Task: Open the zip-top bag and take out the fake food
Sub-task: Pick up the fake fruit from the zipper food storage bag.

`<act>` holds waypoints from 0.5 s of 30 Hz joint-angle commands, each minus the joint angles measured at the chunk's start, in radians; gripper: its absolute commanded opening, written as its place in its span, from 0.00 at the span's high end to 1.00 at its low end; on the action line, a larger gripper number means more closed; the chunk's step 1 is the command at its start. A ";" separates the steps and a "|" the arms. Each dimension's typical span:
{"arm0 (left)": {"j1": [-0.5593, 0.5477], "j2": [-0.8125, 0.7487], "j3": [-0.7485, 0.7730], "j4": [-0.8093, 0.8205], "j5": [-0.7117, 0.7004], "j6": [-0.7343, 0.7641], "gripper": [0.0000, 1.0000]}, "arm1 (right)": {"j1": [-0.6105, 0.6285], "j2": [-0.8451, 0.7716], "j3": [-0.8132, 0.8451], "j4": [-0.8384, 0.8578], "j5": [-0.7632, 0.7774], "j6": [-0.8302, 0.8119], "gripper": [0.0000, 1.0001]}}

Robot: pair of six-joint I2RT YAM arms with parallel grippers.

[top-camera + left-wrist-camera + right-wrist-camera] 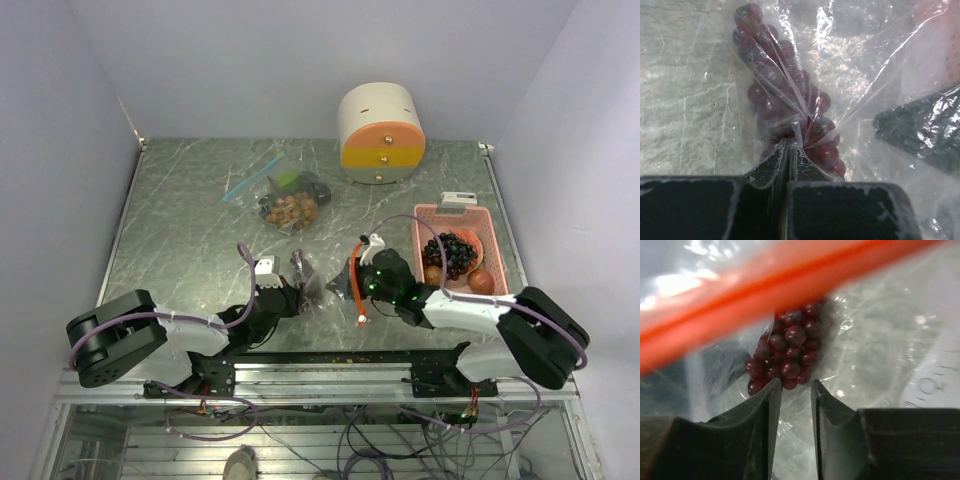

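Note:
A clear zip-top bag (328, 287) with an orange zip strip (765, 295) lies crumpled between my two grippers near the table's front edge. Inside it is fake food, a dark red grape bunch (785, 85) (790, 347). My left gripper (300, 288) (789, 142) is shut, pinching a fold of the bag's plastic right at the grapes. My right gripper (356, 283) (796, 385) sits at the bag's zip end with its jaws a narrow gap apart. Film lies under them and the grapes are just beyond the fingertips.
A second clear bag (288, 203) with a blue zip, holding tan grapes and a green piece, lies at the back centre. A pink basket (425, 215) at the right holds dark purple grapes (450, 250) and an orange fruit (481, 281). A cream and orange round drawer box (380, 133) stands behind.

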 commanded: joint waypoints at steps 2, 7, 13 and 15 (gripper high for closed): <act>0.003 0.016 0.009 -0.022 0.028 0.007 0.92 | 0.077 0.120 0.069 0.113 -0.027 -0.009 0.57; 0.003 0.004 0.012 -0.036 0.030 0.013 0.92 | 0.131 0.226 0.121 0.138 -0.027 -0.014 0.38; 0.002 -0.021 0.012 -0.057 0.026 0.018 0.91 | 0.170 0.328 0.169 0.150 -0.021 -0.015 0.35; 0.003 -0.032 0.010 -0.065 0.023 0.020 0.91 | 0.177 0.349 0.179 0.153 -0.020 -0.013 0.38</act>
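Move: The dark red grapes in the bag lie about 8 cm to the right hand's left, some 1 cm ahead and 4 cm lower. The bag's orange rim strip crosses just behind its fingertips, about 4 cm to its right and slightly higher. The other filled bag sits roughly 20 cm ahead and 11 cm left. From the left hand, closed on film at the grapes' near end, their middle is 4 cm ahead, 1 cm right and slightly lower. The right hand pushes about 7 cm left, deeper into the bag towards the grapes, sinking some 3 cm and easing back a little as it turns roughly 10 degrees counter-clockwise, while its fingers spread from a quarter open to nearly two thirds beneath the upper film. The left hand stays put with its fingers shut on the film by the grapes' near end, holding the bag against the push. ##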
